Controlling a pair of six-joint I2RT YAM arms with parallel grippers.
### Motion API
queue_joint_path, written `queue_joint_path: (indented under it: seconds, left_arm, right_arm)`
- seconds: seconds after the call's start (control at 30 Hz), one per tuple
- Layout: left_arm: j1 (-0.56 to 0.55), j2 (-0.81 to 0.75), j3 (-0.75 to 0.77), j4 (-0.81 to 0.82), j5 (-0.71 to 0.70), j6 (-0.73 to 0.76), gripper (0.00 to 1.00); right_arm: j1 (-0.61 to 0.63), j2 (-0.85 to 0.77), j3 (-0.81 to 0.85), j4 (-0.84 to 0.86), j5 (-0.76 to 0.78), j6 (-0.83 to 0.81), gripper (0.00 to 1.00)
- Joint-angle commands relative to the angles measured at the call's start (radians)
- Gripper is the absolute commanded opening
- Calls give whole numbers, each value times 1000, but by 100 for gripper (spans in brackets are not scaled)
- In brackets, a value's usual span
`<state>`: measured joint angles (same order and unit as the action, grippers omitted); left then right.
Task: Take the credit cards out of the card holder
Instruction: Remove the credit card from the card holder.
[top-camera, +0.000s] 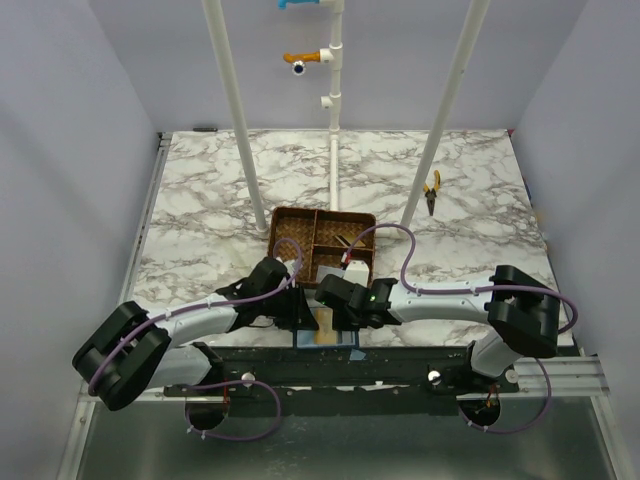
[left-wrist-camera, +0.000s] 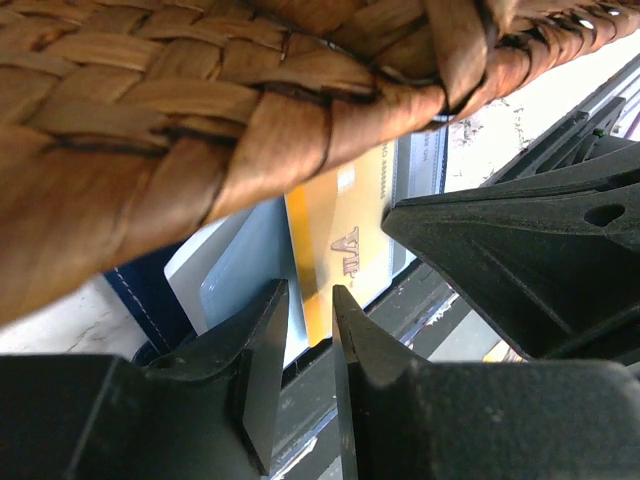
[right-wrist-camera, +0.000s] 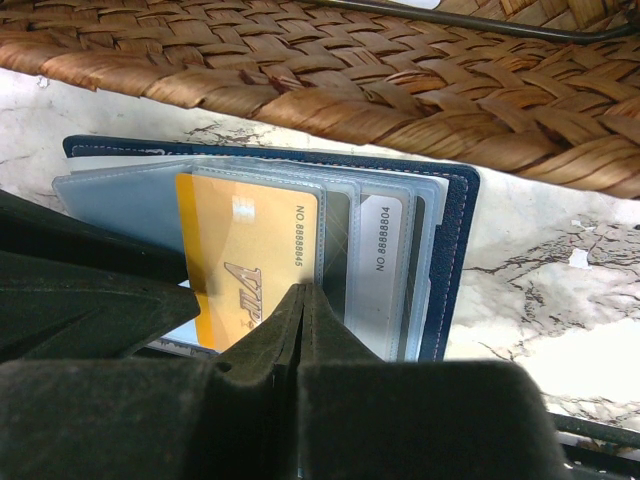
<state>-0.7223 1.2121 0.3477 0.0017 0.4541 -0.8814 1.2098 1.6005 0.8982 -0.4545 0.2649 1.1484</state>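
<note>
The navy card holder (right-wrist-camera: 460, 250) lies open on the marble by the table's near edge, just in front of the wicker tray. Its clear sleeves hold the credit cards: a gold one (right-wrist-camera: 240, 240) stands partly out of its sleeve, and a silver one (right-wrist-camera: 380, 250) lies to its right. My right gripper (right-wrist-camera: 305, 290) is shut, its tips touching the gold card's right edge, and I see nothing between them. My left gripper (left-wrist-camera: 310, 300) is open by a narrow gap, with the end of the gold card (left-wrist-camera: 340, 220) showing in that gap. Both grippers meet over the holder (top-camera: 325, 340).
The brown wicker divided tray (top-camera: 320, 243) sits right behind the holder and overhangs the left wrist view (left-wrist-camera: 150, 120). Yellow-handled pliers (top-camera: 431, 192) lie at the back right. Three white poles rise from the back of the table. The black frame rail runs just in front of the holder.
</note>
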Motion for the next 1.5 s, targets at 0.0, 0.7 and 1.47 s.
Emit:
queue_joint_path:
  seconds: [0.0, 0.7, 1.47]
  left_arm:
    - [-5, 20, -26, 36, 8, -8, 27]
    - [-5, -50, -81, 123, 55, -126, 13]
    - [1, -98, -87, 6, -27, -118, 0]
  right_arm:
    - [4, 19, -34, -43, 0, 4, 1]
    - [4, 42, -45, -17, -18, -1, 1]
    - [2, 27, -38, -122, 81, 13, 1]
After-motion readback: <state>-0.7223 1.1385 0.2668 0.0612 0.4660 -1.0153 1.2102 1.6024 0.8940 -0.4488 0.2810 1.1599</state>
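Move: The credit card's left edge is already at my left fingertips, which are open a little; its middle is about 1 cm ahead and 2 cm to the right, roughly level. The card holder's middle lies about 3 cm to the right and 1 cm below, and the basket's some 18 cm ahead, 2 cm right and 2 cm higher. From my right hand, the card's middle is about 2 cm to the left, level with it fore and aft. My left hand eases about half a centimetre to the right around the card's orange edge, then draws back toward my base about 1 cm, rising slightly and turning some 5 degrees as its fingers shut to pinch that edge. My right hand stays put, its shut fingertips still resting on the pocket over the card's right part. ##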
